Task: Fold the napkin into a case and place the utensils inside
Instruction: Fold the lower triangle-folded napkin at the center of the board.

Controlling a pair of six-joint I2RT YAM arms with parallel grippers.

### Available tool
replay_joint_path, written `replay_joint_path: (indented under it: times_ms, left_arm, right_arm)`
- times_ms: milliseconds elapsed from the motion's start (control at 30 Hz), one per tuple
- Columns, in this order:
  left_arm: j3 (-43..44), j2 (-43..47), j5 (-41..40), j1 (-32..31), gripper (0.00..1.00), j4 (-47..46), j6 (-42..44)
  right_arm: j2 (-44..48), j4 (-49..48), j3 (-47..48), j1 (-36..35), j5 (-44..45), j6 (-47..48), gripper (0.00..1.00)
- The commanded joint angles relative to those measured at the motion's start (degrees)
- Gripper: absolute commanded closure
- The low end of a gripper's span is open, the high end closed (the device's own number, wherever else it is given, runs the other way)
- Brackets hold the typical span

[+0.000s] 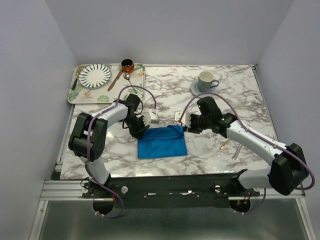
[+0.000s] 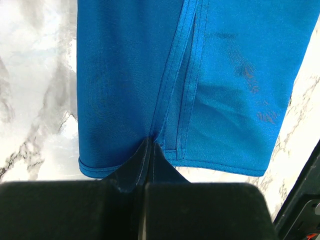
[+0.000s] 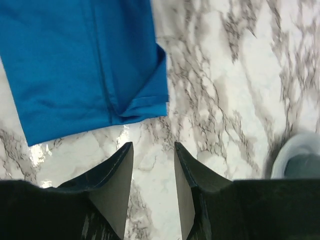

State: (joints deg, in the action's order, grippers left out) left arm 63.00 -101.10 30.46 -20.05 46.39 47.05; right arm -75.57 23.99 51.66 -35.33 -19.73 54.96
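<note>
The blue napkin (image 1: pixel 162 142) lies folded into a rough rectangle on the marble table, with two hemmed edges meeting along its middle (image 2: pixel 185 65). My left gripper (image 1: pixel 141 131) is at its left edge, and its jaws (image 2: pixel 150 143) are shut on the cloth where the hems meet. My right gripper (image 1: pixel 186 125) stands open just off the napkin's far right corner (image 3: pixel 150 105), with only bare marble between its fingertips (image 3: pixel 153 146). The utensils, a gold one (image 1: pixel 223 145) and a silver one (image 1: pixel 237 151), lie partly hidden beside the right forearm.
A tray (image 1: pixel 75 95) at the back left holds a striped plate (image 1: pixel 95 75), a brown-handled spoon (image 1: pixel 117 80) and a small copper pot (image 1: pixel 127 64). A grey cup on a saucer (image 1: pixel 205 81) stands at the back right, and its saucer (image 3: pixel 299 157) shows in the right wrist view.
</note>
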Motion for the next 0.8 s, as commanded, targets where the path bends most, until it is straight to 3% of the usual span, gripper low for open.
replay_joint_path:
  times_ms: [0,133,367,767]
  left_arm:
    - [-1.39,-1.21,-3.21,0.01,1.00,0.01,0.33]
    - [-1.30,-1.29,-3.12,-0.16,1.00,-0.16,0.15]
    - [-1.39,-0.85,-3.65,-0.16,1.00,0.01,0.33]
    - [-1.83,-0.33,-3.91,-0.25,1.00,-0.07,0.33]
  right_arm:
    - [-5.43,5.63,8.78,5.17,-4.61,-26.71,0.56]
    - [-11.87,8.62,14.24,8.34,-10.94,-42.78,0.58]
    - [-19.69,7.83,15.40,9.75,-17.18,-56.52,0.58]
    - [-26.99,5.72,16.19,9.93,-18.60,-62.52,0.57]
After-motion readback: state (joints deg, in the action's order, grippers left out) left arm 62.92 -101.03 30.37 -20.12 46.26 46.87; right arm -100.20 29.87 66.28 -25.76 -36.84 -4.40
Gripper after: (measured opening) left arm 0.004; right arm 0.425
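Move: The loose right end of the napkin's upper fold lies about 3 cm left of the open right hand, 1 cm farther out and some 10 cm below it. The napkin's near right corner is about 10 cm back and 2 cm left of the hand; the mug on its saucer is roughly 23 cm ahead and 7 cm right; the gold spoon is about 18 cm right and 2 cm back. From the left hand, the same fold end is some 19 cm right, 2 cm farther out. Closed left fingertips stay down on the napkin's left end, holding it, while the right hand touches nothing: it first swings forward some 3 cm and slightly up, then comes back and sinks about 6 cm, easing left towards the fold's loose right end. Its half-open fingers keep pointing down-left as the wrist rolls about 75 degrees clockwise. ##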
